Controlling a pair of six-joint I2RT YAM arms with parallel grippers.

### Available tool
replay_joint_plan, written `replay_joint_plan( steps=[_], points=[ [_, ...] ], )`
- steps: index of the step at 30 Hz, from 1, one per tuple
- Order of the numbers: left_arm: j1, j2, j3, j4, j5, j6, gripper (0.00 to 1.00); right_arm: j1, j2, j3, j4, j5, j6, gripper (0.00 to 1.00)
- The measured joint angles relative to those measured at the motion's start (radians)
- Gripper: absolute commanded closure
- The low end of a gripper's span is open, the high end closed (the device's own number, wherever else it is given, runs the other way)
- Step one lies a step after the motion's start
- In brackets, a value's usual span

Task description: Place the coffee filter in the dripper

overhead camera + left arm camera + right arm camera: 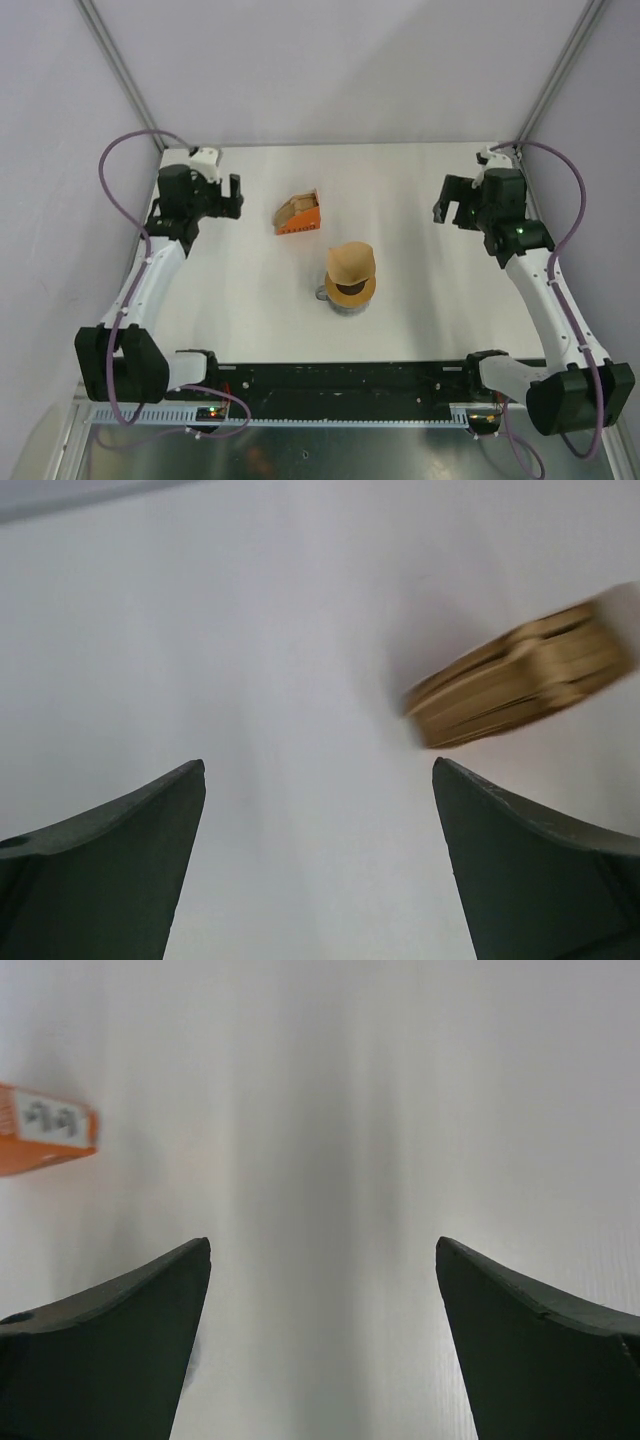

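The tan-brown coffee filter (352, 262) stands in the top of the dripper (343, 303), a small bluish-grey cone with a side handle, at the table's middle. The filter's rounded part leans up toward the far side, and a tan ring shows at the cone's mouth. My left gripper (232, 197) (318, 770) hangs open at the far left, empty, facing right. My right gripper (445, 205) (323, 1245) hangs open at the far right, empty, facing left. Both are well away from the dripper.
A small orange box (299, 213) (45, 1128) with a white label lies behind and left of the dripper. A stack of tan filters (520, 675) shows at its open end, blurred in the left wrist view. Grey walls close in the white table (420, 320).
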Motion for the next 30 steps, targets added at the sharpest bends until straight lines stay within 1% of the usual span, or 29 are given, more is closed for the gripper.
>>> replay_joint_plan(
  steps=[4,7,12,15,21,26,30],
  points=[
    [0.106,-0.012,-0.181,0.161,-0.081,-0.009,0.0,-0.105,-0.019,-0.161,0.104,0.017,0.016,0.01],
    [0.164,-0.013,-0.319,0.309,-0.134,-0.027,0.0,-0.156,-0.046,-0.302,0.198,0.026,0.018,0.01],
    [0.184,-0.013,-0.48,0.5,-0.152,-0.072,0.0,-0.206,-0.048,-0.465,0.373,0.025,0.021,0.01],
    [0.184,-0.005,-0.514,0.561,-0.163,-0.102,0.0,-0.221,-0.04,-0.541,0.496,0.029,0.027,0.01],
    [0.185,0.072,-0.543,0.688,-0.217,-0.134,0.0,-0.221,-0.038,-0.74,0.788,0.058,0.035,0.01],
    [0.185,0.093,-0.642,0.777,-0.206,-0.143,0.0,-0.221,-0.019,-0.866,0.978,0.082,0.034,0.01],
    [0.185,0.097,-0.68,0.821,-0.178,-0.143,0.0,-0.221,0.011,-0.921,1.084,0.095,0.034,0.01]
  ],
)
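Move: The coffee filter already sits in the dripper, well clear of both open, empty hands: from the left hand it is about 27 cm to the right, 15 cm back and 9 cm lower, from the right hand some 22 cm to the left, 10 cm back and 10 cm lower. The carafe stands right under it, its middle about 10 cm below the filter's. The orange filter box lies about 15 cm right of the left hand, 6 cm ahead and 20 cm lower. Both empty arms carry on retreating from the filter and carafe towards their own sides, now sinking over bare table: the left hand drops about 17 cm and swings some 10 cm left, mostly early on, turning roughly 25 degrees counter-clockwise. The right hand goes down about 19 cm and some 9 cm right, turning just under 20 degrees clockwise with its fingers tipping up a little towards the end; both grippers stay wide open and touch nothing. ##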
